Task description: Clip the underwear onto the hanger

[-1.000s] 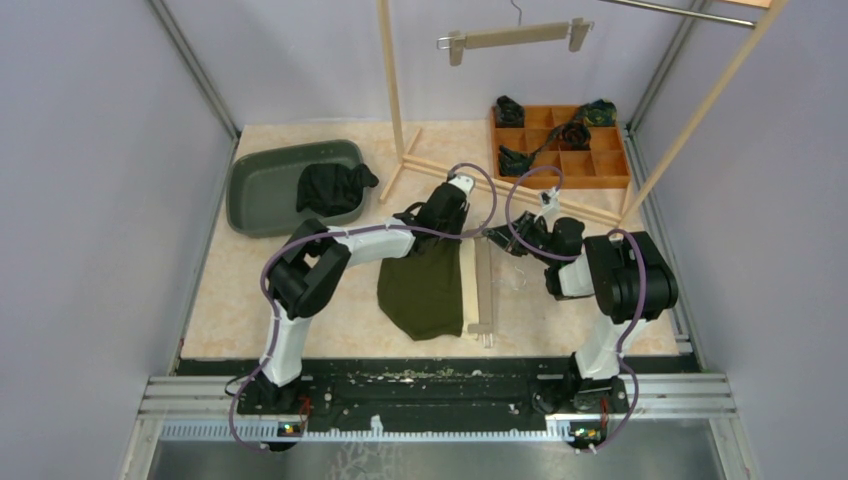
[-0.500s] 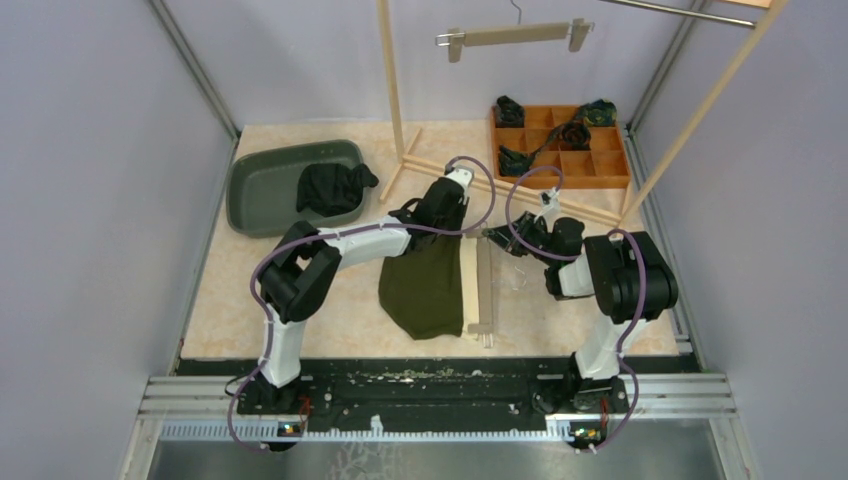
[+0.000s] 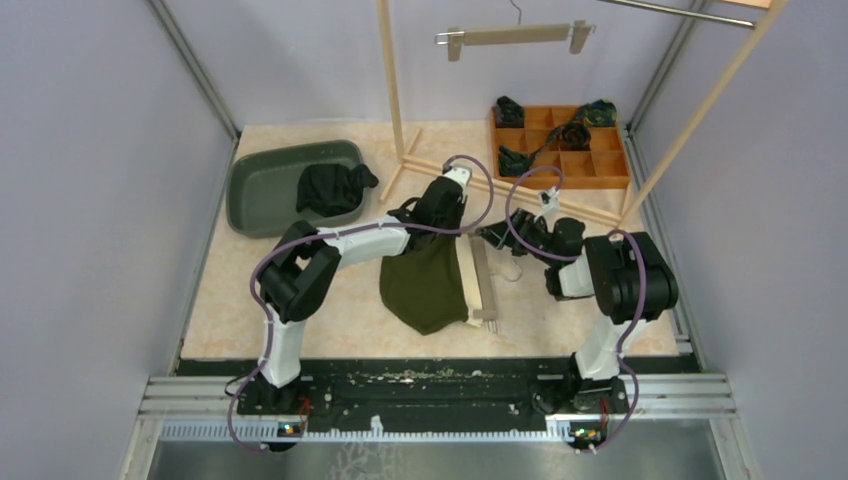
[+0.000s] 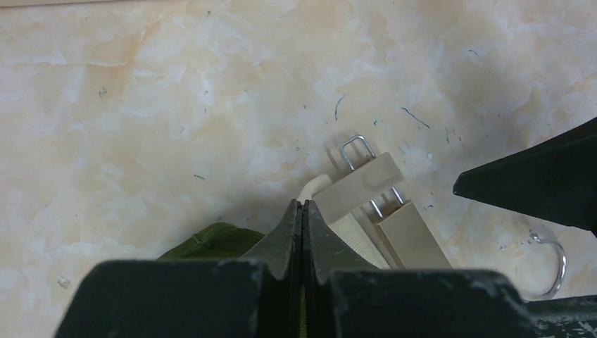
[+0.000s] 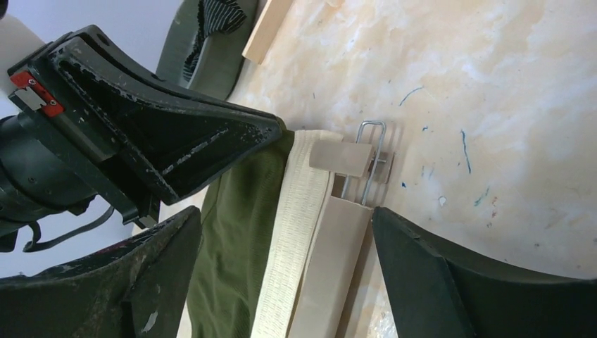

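The olive-green underwear [image 3: 424,285] lies flat on the table, its cream waistband [image 5: 296,225] against the wooden hanger [image 3: 483,285] beside it. My left gripper [image 4: 303,211] is shut on the underwear's top corner, and a sliver of green fabric shows between the fingers. The hanger's metal clip [image 5: 340,156] rests over the waistband's end. My right gripper [image 5: 285,211] stands open around the hanger bar [image 5: 331,267] and waistband, touching neither. In the top view the left gripper [image 3: 458,230] and right gripper [image 3: 490,237] meet at the hanger's far end. The hanger's hook [image 4: 552,253] lies on the table.
A grey tub [image 3: 262,185] with a dark garment sits at the back left. A wooden compartment tray [image 3: 612,160] with dark items stands at the back right. A wooden rack's post [image 3: 392,90] and foot rise behind the grippers, and another hanger [image 3: 515,36] hangs above.
My right gripper has opened and let go of the hanger's clip. The hanger bar and underwear have shifted slightly, with the bar's near end swung right. The left gripper has stayed shut.
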Available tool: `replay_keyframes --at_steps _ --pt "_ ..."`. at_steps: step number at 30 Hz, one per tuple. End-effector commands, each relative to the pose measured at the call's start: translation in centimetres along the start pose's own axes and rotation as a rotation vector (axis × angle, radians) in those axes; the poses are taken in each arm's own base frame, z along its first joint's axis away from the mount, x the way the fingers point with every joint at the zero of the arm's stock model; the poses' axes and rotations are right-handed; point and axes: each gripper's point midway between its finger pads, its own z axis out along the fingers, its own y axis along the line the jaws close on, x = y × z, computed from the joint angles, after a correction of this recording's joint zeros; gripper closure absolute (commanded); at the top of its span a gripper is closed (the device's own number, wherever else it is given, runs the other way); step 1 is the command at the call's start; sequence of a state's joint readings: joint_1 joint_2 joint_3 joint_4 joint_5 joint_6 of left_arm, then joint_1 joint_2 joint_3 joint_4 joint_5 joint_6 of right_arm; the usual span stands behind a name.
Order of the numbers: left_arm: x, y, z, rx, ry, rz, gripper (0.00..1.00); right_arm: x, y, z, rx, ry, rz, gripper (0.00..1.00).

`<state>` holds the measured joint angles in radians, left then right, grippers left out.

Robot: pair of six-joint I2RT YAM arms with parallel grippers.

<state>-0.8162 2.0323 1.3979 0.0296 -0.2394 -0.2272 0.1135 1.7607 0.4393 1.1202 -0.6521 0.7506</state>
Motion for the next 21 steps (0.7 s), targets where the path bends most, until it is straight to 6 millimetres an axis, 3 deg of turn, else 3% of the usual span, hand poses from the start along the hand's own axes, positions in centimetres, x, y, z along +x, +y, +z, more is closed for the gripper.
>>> replay_keyframes --at_steps 1,4,9,11,13,14,17,21 --pt "-1.8 0.2 -0.1 -0.013 -0.049 -0.009 1.00 -3.1 1.2 -0.9 -0.018 -0.103 -0.043 0.11" --pt "-1.7 1.1 0.2 -0.040 -0.040 -0.022 1.00 -4.3 1.0 -2.0 0.067 -0.121 -0.087 0.10" --pt "-2.1 3.2 1.0 -0.071 -0.005 -0.080 0.96 -3.1 0.7 -3.7 0.244 -0.041 -0.182 0.09" --pt "-2.4 3.9 1.0 -0.077 0.004 -0.100 0.84 -2.4 1.3 -4.5 0.260 -0.015 -0.190 0.09" --pt "-2.8 4.3 0.6 -0.086 0.007 -0.113 0.49 -1.3 1.3 -5.3 0.285 0.020 -0.184 0.08" --pt "-3.1 4.5 0.3 -0.093 0.004 -0.115 0.39 -0.7 1.2 -5.8 0.298 0.035 -0.179 0.08" --pt "-4.7 4.3 -1.2 -0.079 -0.024 -0.123 0.29 1.2 1.2 -7.2 0.317 0.061 -0.169 0.10" --pt "-5.6 2.9 -2.7 -0.001 -0.027 -0.142 0.28 3.4 1.3 -8.6 0.310 0.103 -0.146 0.14"
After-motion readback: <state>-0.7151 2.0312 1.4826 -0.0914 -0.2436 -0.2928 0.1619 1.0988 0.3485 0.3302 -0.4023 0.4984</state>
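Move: I have my right hand open beside the hanger's far clip, which lies about 3 cm to its left and 2 cm ahead. The hook it goes for is some 7 cm back and 5 cm right, about 2 cm lower; the middle of the hanger bar lies about 8 cm back and 2 cm left. My left fingers are shut at the underwear's waistband corner, the far clip 3 cm to their right and 1 cm ahead, the rack's wooden rail roughly 11 cm straight ahead. My already open right hand slips off to the right and up from the far clip, then swings back about 6 cm and sinks again towards the hook, rolling its left side down some 15 degrees. My left hand, still shut at first, draws forward and left, then opens wide, lets go of the waistband corner and lifts slightly, ending over 5 cm away towards the rail. ##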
